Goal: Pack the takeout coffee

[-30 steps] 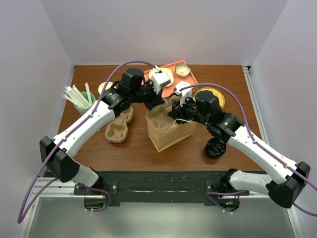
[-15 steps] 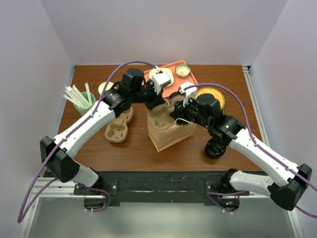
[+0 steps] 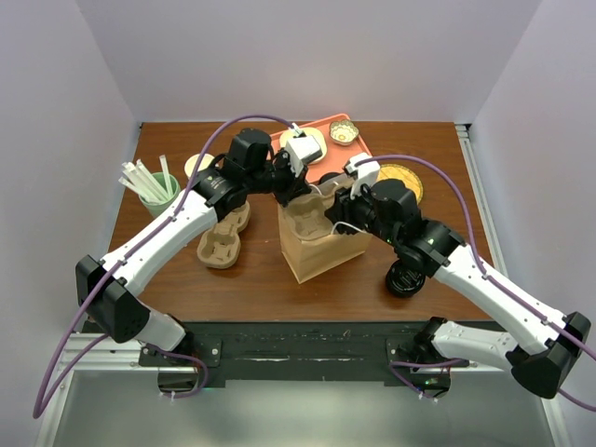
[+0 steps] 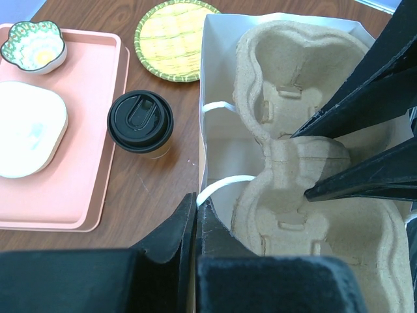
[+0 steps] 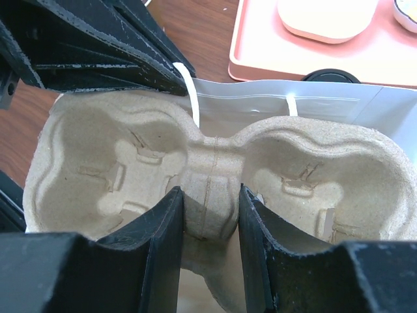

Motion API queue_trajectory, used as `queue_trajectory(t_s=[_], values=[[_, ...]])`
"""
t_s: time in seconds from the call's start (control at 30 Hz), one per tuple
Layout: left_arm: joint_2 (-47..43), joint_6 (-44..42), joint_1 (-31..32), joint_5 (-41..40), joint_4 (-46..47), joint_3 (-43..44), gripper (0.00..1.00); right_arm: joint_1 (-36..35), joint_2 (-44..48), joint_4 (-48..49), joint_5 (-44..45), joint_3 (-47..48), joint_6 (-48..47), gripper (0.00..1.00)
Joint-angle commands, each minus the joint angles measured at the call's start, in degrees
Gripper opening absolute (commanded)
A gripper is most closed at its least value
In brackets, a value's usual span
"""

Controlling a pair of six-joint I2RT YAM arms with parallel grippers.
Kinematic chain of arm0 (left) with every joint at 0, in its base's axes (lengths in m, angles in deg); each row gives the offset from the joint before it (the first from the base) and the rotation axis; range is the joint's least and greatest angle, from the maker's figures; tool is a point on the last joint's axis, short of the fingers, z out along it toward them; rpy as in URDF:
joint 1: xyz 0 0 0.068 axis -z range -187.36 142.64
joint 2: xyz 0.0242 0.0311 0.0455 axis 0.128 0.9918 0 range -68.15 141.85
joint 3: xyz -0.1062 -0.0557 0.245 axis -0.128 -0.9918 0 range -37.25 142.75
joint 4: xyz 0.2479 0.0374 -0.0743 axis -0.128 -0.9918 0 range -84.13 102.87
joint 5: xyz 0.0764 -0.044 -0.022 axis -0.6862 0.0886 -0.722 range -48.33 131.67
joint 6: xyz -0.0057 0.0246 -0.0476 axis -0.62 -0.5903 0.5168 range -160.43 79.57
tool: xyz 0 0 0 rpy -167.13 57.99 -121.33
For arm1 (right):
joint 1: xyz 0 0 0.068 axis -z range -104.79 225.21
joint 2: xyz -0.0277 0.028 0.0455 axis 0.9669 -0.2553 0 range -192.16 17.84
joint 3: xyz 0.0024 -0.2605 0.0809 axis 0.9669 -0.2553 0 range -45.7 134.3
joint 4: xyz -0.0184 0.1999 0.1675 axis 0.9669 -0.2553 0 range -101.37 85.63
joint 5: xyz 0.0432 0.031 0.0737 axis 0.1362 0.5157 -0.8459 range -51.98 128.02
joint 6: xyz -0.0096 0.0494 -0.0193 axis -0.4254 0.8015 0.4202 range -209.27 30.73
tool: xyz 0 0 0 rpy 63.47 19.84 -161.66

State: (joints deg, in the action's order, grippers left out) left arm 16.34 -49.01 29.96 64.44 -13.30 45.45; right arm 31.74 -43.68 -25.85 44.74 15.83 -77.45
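The takeout coffee, a small cup with a black lid, stands on the table between the pink tray and the brown paper bag; its lid peeks over the bag's far rim. My left gripper is shut on the bag's far wall beside a white handle. A pulp cup carrier sits in the bag's mouth. My right gripper is shut on the carrier's middle ridge. In the top view both wrists crowd over the bag and partly hide the coffee.
A pink tray holds a white dish and a small patterned bowl. A yellow woven coaster lies behind the bag. Spare carriers, a green cup of straws and a squat black round piece flank the bag.
My right wrist has shifted a little to the right while holding the carrier, which now lies more level in the bag's mouth. The left arm has stayed put.
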Motion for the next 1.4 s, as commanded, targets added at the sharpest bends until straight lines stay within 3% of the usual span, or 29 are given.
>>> queue_trajectory(t_s=[0.0,0.43,0.5,0.63,0.73,0.93,1.2,1.37], values=[[-1.3,-0.3,0.6,1.8,-1.6,-0.8,0.0,0.7,1.8,2.8,8.8,0.1,2.6,0.27],[0.2,1.2,0.6,1.0,-0.9,2.1,0.0,0.7,-5.4,-7.0,12.0,3.2,6.7,0.27],[0.8,2.8,0.6,-0.7,-0.5,3.6,0.09,0.7,-5.6,-7.3,11.8,3.3,6.9,0.27],[1.4,5.4,0.6,-10.6,0.6,6.9,0.37,0.7,-6.5,-8.1,11.8,3.8,7.2,0.28],[1.5,6.1,0.7,-18.0,-0.5,9.1,0.45,0.7,-8.0,-9.5,11.6,3.9,7.3,0.27],[1.8,7.8,0.7,-24.9,-5.0,11.1,0.55,0.7,-9.6,-9.1,11.4,3.4,7.4,0.28],[7.4,18.5,0.6,-31.2,-19.6,19.0,0.54,0.8,-12.2,-11.1,12.7,6.7,7.3,0.28],[8.1,20.8,0.6,-30.1,-18.4,17.6,0.53,0.7,-12.8,-11.6,13.6,7.5,7.7,0.28]])
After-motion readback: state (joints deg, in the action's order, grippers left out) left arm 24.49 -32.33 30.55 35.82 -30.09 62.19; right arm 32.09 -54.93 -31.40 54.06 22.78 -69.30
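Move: The right hand still holds the cup tray by its middle, with the paper bag's middle roughly 10 cm below it. The left hand still pinches the handle at the bag's far-left rim; from it the bag's middle is about 5 cm back, 5 cm right and 11 cm down. The black-lidded cup stands beyond the bag, some 9 cm ahead and 6 cm right of the left hand, or 14 cm straight ahead of the right, about 17 cm lower. Left opens off the bag handle, swinging 7 cm forward-left; right lowers the cup tray 5 cm forward-down inside. ##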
